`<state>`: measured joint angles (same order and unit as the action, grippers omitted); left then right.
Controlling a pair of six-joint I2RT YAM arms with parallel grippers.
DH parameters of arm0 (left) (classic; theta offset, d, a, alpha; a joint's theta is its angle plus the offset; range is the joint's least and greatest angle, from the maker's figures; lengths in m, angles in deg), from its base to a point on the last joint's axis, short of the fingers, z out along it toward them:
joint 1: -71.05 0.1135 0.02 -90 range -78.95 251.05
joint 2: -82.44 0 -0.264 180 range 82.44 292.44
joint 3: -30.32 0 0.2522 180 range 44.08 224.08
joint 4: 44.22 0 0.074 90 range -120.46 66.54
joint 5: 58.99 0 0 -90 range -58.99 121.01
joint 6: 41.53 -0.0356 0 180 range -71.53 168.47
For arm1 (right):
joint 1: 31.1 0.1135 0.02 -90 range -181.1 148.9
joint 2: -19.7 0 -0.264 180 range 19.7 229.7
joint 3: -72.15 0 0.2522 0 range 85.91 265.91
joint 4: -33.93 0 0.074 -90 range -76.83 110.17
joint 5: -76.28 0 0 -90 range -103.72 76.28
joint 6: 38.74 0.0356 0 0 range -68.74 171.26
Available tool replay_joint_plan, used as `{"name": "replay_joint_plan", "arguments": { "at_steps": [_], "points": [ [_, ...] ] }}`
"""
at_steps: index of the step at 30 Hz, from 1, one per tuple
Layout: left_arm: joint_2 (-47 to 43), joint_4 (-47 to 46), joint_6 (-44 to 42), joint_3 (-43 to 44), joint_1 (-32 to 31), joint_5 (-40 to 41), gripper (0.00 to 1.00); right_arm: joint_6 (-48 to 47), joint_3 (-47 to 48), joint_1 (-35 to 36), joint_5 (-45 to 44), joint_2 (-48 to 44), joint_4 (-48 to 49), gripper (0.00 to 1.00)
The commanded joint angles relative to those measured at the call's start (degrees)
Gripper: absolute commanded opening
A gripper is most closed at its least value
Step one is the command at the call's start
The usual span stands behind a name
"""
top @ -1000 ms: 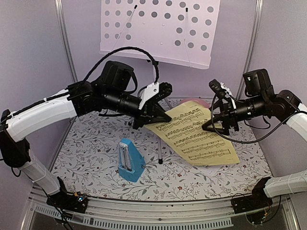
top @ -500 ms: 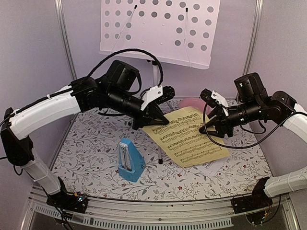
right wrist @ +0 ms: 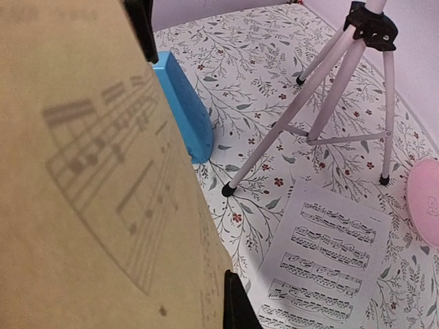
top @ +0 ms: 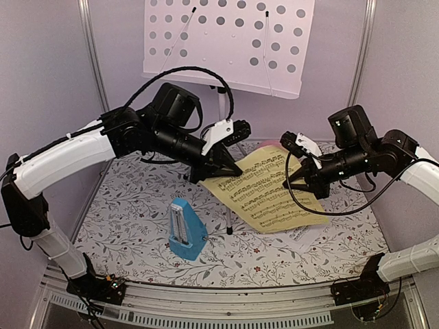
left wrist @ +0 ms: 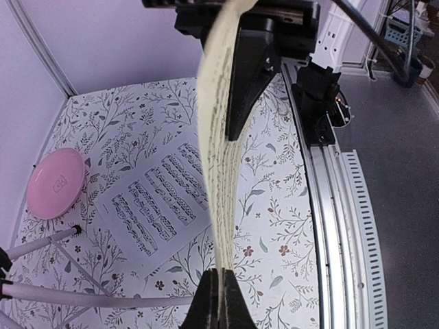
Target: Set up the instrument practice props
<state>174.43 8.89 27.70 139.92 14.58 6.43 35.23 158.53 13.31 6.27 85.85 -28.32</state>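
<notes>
The yellow sheet of music (top: 271, 192) hangs above the table between both arms. My left gripper (top: 230, 171) is shut on its left corner. In the left wrist view the yellow sheet (left wrist: 223, 137) runs edge-on away from that gripper (left wrist: 223, 291). My right gripper (top: 293, 181) is shut on the sheet's right edge. In the right wrist view the yellow sheet (right wrist: 89, 171) fills the left side and hides one finger of that gripper (right wrist: 223, 298). The white sheet (right wrist: 326, 260) lies flat on the cloth. The blue metronome (top: 186, 229) stands at front left. The perforated music stand (top: 226, 41) rises at the back on its tripod legs (right wrist: 322, 89).
A pink round plate (left wrist: 56, 183) lies on the flowered cloth near the back right, beyond the white sheet (left wrist: 158, 199). One tripod leg (top: 228, 219) reaches down to the cloth under the yellow sheet. The metal rail (top: 219, 305) runs along the near edge.
My right gripper has closed on the yellow sheet's right edge and moved down. The sheet has shifted left and bowed between the two grippers. The left gripper kept its hold.
</notes>
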Motion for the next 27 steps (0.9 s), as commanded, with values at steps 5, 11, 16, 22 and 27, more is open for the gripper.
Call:
{"name": "replay_joint_plan", "arguments": {
  "at_steps": [5,11,16,22,27],
  "points": [
    [-3.66,-4.03,2.09,0.31,0.76,6.26,0.19,3.08,5.12,0.42,5.50,-0.85,2.78,0.00],
    [-15.70,-19.09,4.53,-7.25,1.71,16.89,0.61,7.08,11.62,0.47,10.20,-1.26,4.56,0.00],
    [-20.22,-23.67,5.85,-6.92,1.71,27.14,0.60,7.88,19.59,0.42,12.29,0.28,3.41,0.00],
    [-19.36,-23.07,6.46,-1.62,1.71,43.09,0.61,6.97,34.05,0.87,13.67,6.12,-0.08,0.00],
    [-18.90,-24.87,5.36,-0.37,1.62,50.05,0.61,7.59,42.69,1.39,13.77,9.48,1.66,0.00]
  ]
}}
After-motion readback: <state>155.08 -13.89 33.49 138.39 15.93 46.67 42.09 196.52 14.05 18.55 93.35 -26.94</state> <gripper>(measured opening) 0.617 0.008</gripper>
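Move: Both hands pinch the yellow sheet low in front of the music stand. The middle of the stand's perforated board is about 23 cm ahead of my right hand, 15 cm left and 25 cm higher; from my left hand it is 23 cm ahead, 4 cm left and 22 cm up. From the left hand, the blue metronome stands some 15 cm left, 2 cm back and 24 cm below; the white sheet lies 11 cm ahead, 16 cm right and 32 cm below. My left fingers open and come free of the yellow sheet; then that hand climbs about 21 cm, veering left and a little forward, its fingers swinging up and round from rightward towards forward. With the other hand I keep the sheet pinched by its right side and lift it some 24 cm almost straight up in front of the stand, levelling the leftward fingers by about 30 degrees. ##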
